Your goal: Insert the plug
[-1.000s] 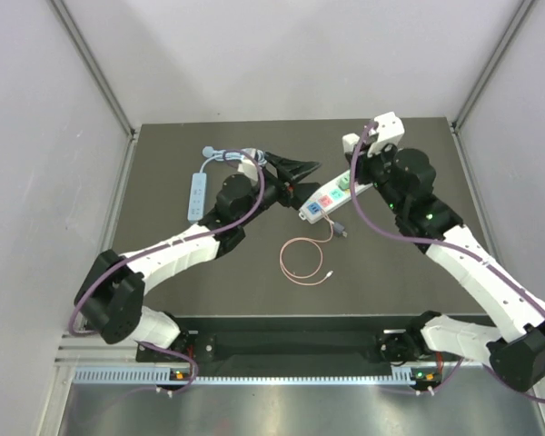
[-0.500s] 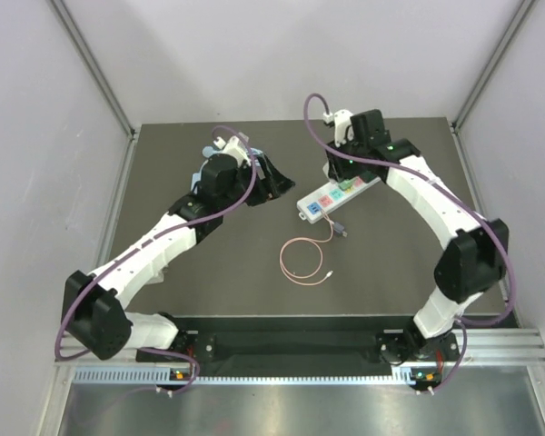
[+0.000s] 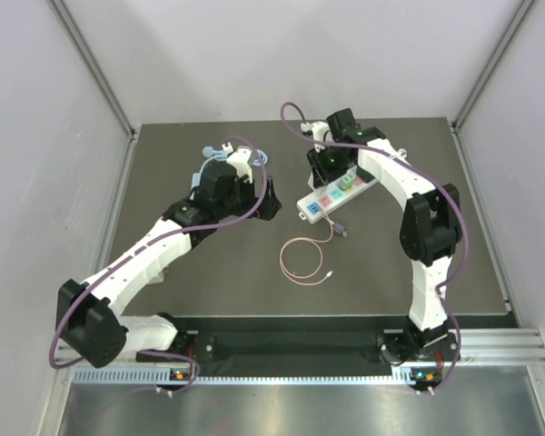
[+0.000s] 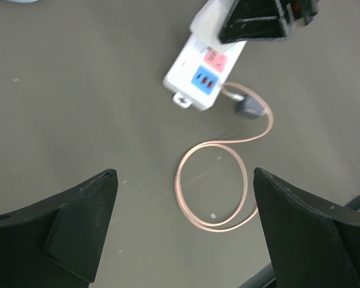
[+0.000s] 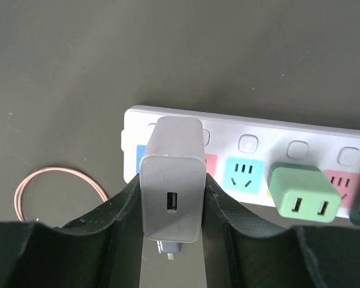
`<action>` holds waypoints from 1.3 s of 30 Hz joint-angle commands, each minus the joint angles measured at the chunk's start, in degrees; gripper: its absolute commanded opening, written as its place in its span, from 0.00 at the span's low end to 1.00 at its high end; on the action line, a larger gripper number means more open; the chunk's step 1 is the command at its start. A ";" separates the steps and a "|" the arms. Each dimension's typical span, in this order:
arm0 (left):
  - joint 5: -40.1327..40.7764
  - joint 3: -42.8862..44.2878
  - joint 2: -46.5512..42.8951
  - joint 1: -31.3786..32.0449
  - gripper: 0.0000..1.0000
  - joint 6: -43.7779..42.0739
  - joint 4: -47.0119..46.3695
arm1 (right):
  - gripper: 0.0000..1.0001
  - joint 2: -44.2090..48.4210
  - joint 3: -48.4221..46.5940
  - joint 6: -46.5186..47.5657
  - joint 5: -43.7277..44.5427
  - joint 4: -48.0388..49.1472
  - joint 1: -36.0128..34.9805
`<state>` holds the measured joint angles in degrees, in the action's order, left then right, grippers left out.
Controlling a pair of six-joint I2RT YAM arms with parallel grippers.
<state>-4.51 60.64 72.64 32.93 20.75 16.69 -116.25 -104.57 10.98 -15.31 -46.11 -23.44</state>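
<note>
My right gripper is shut on the plug, a pale grey USB charger block whose port faces the camera. It hangs just above the left end of the white power strip, over the blue and pink sockets. In the top view the right gripper hovers at the strip. My left gripper stands wide open and holds nothing, to the left of the strip. In the left wrist view its fingers frame bare mat and the pink cable loop.
A green plug sits in the strip to the right of the held charger, with a darker one at the frame's edge. The pink cable with its grey connector lies in front of the strip. A second, light blue strip lies at the far left.
The left gripper has opened wide and shifted left and nearer. The right arm has swung left along the strip, carrying the charger over its left end.
</note>
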 commanded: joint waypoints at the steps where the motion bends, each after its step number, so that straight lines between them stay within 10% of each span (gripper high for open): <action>1: 3.55 0.26 -2.24 -0.14 0.99 -4.76 1.50 | 0.00 -1.61 -4.49 1.67 -1.56 -3.02 0.24; 39: 12.07 -2.02 -8.22 -0.14 0.99 -6.16 -0.78 | 0.00 -1.35 2.97 6.42 4.76 2.87 0.68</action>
<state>6.96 58.70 65.17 32.93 15.16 18.26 -118.87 -101.62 15.29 -12.95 -44.53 -23.35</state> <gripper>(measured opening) 0.989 0.358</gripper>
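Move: Just below the right hand, which holds the white plug, lies its goal: the pink socket next to the strip's blue USB block, level with the hand, about 1 cm to its right and 7 cm down. The blue block is some 2 cm back and 2 cm left; the light-green plug stands about 4 cm ahead and 7 cm right, the grey plug roughly 8 cm back and 4 cm right. From the left hand, that pink socket is about 11 cm ahead, 14 cm right and 16 cm down. Lowering the white plug towards the pink socket, the right hand sinks about 4 cm, quickly at first and then creeping, shifts roughly 1 cm right, and eases 1 cm back and forward again. It turns only some 5 degrees and keeps its grip. The empty left hand stays open, drawing about 5 cm left and rising a few centimetres, its fingers tipping up. ##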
